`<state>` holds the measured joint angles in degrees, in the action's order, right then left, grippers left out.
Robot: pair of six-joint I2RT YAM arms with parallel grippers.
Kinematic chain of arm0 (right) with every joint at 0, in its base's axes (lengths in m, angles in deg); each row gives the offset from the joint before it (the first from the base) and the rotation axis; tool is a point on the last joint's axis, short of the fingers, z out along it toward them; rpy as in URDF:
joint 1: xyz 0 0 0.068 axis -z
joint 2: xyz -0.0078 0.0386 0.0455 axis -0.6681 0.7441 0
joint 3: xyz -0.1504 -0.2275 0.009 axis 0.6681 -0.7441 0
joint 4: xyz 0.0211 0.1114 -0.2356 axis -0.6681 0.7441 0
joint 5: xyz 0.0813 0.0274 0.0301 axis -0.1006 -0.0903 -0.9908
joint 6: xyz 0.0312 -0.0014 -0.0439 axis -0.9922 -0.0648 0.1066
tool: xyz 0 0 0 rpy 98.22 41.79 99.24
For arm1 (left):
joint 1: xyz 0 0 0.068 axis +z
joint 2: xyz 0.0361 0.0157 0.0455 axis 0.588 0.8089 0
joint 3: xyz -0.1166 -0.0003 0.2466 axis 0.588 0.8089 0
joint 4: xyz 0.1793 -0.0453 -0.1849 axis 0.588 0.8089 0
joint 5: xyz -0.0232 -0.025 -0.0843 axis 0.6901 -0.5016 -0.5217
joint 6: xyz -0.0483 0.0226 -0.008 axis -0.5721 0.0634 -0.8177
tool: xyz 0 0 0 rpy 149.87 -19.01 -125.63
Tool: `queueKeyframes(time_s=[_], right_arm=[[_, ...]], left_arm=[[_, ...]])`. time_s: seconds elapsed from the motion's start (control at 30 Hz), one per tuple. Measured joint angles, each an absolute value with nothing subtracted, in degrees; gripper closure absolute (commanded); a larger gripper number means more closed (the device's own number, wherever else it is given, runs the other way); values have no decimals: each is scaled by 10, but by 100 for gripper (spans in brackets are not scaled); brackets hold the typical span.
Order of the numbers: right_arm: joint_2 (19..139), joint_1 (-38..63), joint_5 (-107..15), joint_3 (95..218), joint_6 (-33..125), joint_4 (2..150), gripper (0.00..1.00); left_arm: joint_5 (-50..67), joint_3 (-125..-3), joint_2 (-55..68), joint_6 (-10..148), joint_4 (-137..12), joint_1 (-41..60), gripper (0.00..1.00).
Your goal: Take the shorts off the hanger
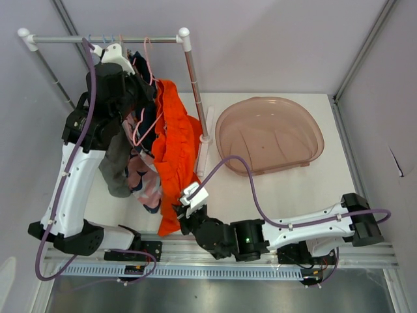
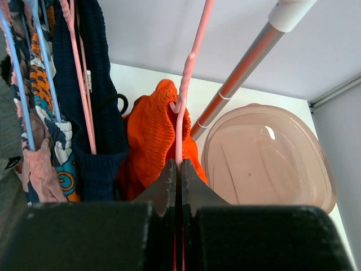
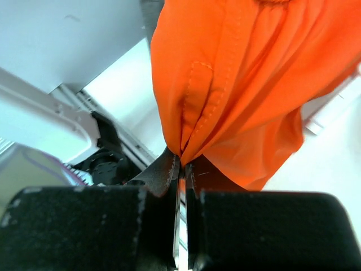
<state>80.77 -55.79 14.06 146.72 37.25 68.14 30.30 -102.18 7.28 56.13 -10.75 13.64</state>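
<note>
Orange shorts (image 1: 176, 147) hang from a pink hanger (image 1: 149, 62) near the right end of the rack. In the left wrist view the hanger's thin pink wire (image 2: 189, 62) runs down into my left gripper (image 2: 179, 165), which is shut on it, with the bunched orange waistband (image 2: 149, 132) just behind. My left gripper (image 1: 140, 91) sits high beside the rail. My right gripper (image 1: 182, 212) is low at the front, shut on a fold of the shorts' lower edge (image 3: 242, 73). The fabric is pinched between the jaws of the right gripper (image 3: 181, 162).
A clothes rail (image 1: 107, 39) with a white-capped post (image 1: 195, 85) stands at the back left. Other garments hang beside the shorts: a navy knit (image 2: 96, 84) and a patterned piece (image 2: 48, 118). A translucent brown basin (image 1: 270, 134) lies on the table to the right.
</note>
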Motion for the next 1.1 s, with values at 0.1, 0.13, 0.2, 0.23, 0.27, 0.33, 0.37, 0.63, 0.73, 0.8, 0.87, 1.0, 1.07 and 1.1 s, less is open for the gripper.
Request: queueKeyframes(time_s=[0.1, 0.13, 0.2, 0.23, 0.27, 0.33, 0.37, 0.63, 0.73, 0.8, 0.87, 1.0, 1.07, 1.1], right_arm=[[808, -545, 152, 1465, 371, 681, 100], [809, -539, 152, 1465, 372, 679, 100], [814, -502, 142, 1471, 377, 679, 100], [822, -478, 131, 1482, 380, 678, 100], [831, -455, 119, 1494, 384, 677, 100], [864, -388, 87, 1542, 396, 682, 100], [879, -364, 75, 1566, 402, 683, 100], [935, -264, 31, 1731, 461, 750, 100], [892, -275, 31, 1726, 498, 756, 100], [856, -271, 28, 1727, 533, 749, 100], [828, -244, 25, 1743, 561, 750, 100], [812, -125, 5, 1841, 593, 756, 100], [806, -59, -8, 1878, 597, 757, 100], [806, -25, -18, 1897, 595, 761, 100]], left_arm=[[296, -1018, 75, 561, -108, 136, 100], [288, -1014, 71, 560, -108, 136, 100], [272, -991, 56, 553, -114, 136, 100], [260, -972, 42, 550, -117, 136, 100], [248, -949, 26, 544, -120, 136, 100], [226, -901, -15, 532, -118, 136, 100], [217, -880, -37, 525, -113, 136, 100], [210, -852, -146, 511, -92, 136, 100], [221, -856, -163, 512, -88, 136, 100], [225, -856, -168, 512, -83, 136, 100], [224, -855, -169, 512, -79, 136, 100], [224, -848, -169, 512, -76, 136, 100], [224, -844, -169, 512, -75, 136, 100], [225, -844, -169, 512, -74, 136, 100]])
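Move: The right hand already pinches the hem of the orange shorts, whose middle lies about 14 cm ahead of it, straight on and some 4 cm higher. The rack's right post stands roughly 28 cm ahead and 5 cm to its right, the brown tray about 28 cm ahead, 30 cm right and 25 cm below. From the left hand, still gripping the pink hanger, the shorts are some 13 cm back, 7 cm right and 12 cm down. Right hand swings the pinched shorts forward 20 cm, then up and right; left draws the hanger back 12 cm. ##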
